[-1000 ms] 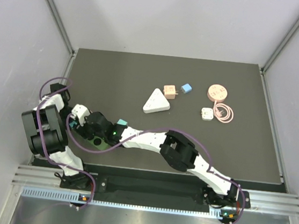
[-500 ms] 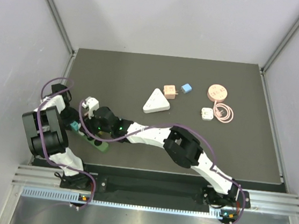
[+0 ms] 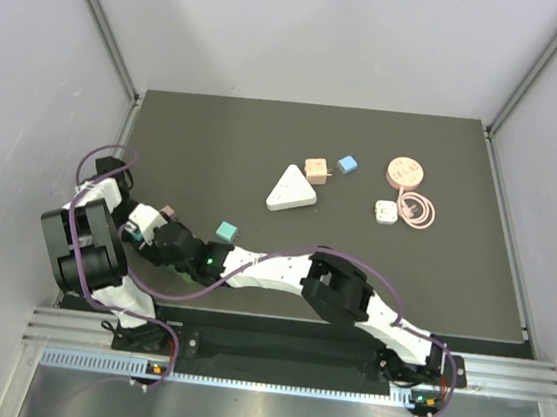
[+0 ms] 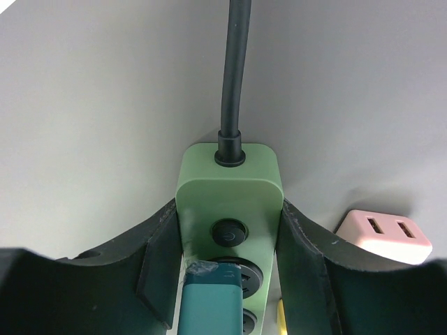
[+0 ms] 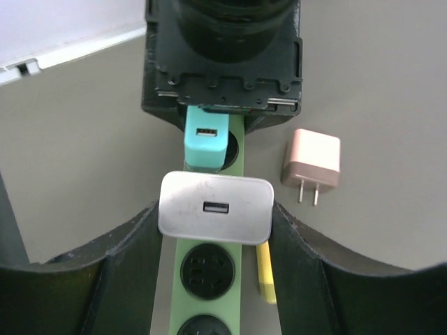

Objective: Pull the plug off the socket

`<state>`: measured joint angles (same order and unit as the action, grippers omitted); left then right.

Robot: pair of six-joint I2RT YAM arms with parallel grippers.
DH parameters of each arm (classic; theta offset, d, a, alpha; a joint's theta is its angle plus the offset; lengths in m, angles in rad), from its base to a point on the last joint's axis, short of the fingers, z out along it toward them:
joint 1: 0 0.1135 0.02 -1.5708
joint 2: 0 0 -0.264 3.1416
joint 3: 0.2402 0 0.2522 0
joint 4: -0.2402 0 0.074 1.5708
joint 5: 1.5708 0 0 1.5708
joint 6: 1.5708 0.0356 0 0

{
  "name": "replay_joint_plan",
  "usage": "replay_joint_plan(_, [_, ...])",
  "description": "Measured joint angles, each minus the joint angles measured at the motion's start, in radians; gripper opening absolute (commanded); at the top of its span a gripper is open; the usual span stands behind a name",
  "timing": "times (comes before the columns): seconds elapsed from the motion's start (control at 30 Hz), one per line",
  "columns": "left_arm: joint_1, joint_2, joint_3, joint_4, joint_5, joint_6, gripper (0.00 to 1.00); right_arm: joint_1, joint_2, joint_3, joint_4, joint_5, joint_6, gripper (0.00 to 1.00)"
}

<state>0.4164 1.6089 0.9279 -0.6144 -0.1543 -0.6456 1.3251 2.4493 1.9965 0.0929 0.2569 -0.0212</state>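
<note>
A green power strip point(image 4: 227, 185) with a black cable point(image 4: 236, 70) lies between my left gripper's point(image 4: 229, 218) fingers, which are shut on its sides. A teal plug point(image 4: 209, 307) sits in its first socket, behind the round switch. In the right wrist view a white USB charger point(image 5: 215, 208) is held in front of the teal plug point(image 5: 207, 139). My right gripper point(image 5: 215, 211) is shut on the charger's two sides. In the top view both grippers meet at the table's near left: the left one point(image 3: 143, 228), the right one point(image 3: 169, 240).
A pink adapter point(image 5: 312, 159) lies just right of the strip, with a yellow piece point(image 5: 266, 276) beside it. A teal cube point(image 3: 226, 231) lies near the right arm. Farther back are a white triangular socket point(image 3: 291, 188), pink point(image 3: 316, 169) and blue point(image 3: 346, 164) adapters and a pink cable reel point(image 3: 403, 171).
My right wrist swung up and right half a second ago, then came back down beside the left gripper. The green strip that showed then is now hidden under the arms.
</note>
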Motion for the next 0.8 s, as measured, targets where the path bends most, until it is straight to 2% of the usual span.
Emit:
replay_joint_plan(0.13, [0.0,-0.002,-0.001,0.001,0.0,-0.002,0.0,0.018,-0.001,0.007,-0.005,0.046,-0.039,0.0])
replay_joint_plan(0.4, [0.0,-0.002,-0.002,0.002,0.0,-0.002,0.0,-0.018,-0.068,-0.066,-0.01,-0.002,0.02,0.0])
replay_joint_plan(0.57, [0.0,-0.008,-0.008,0.008,0.001,-0.004,0.0,-0.111,-0.169,-0.162,-0.007,-0.116,0.17,0.0])
replay_joint_plan(0.8, [0.0,-0.01,-0.009,0.009,0.003,-0.006,0.0,-0.273,-0.407,-0.382,-0.008,-0.191,0.36,0.0])
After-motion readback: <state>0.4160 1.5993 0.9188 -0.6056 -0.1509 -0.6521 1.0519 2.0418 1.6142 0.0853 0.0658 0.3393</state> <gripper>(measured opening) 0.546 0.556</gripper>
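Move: Just above the green strip's second socket, the right hand already grips the white plug; that socket lies about 4 cm straight below it. The teal plug still on the strip is some 4 cm left and 2 cm forward. The pink plug stands about 8 cm forward and 2 cm right, the yellow plug 6 cm right and 2 cm forward, the loose mint plug 15 cm right and 5 cm forward. From the left hand, the second socket is roughly 5 cm right and 4 cm back. Hovering briefly over the strip with barely a lift, the right hand then speeds away from the second socket: some 12 cm right, 9 cm forward and 8 cm up, out above the open table. It rolls about 25 degrees around its finger line, clockwise looking along the fingers, and keeps its grip on the white plug. The left fingers stay still, pinching the strip's cord end. ##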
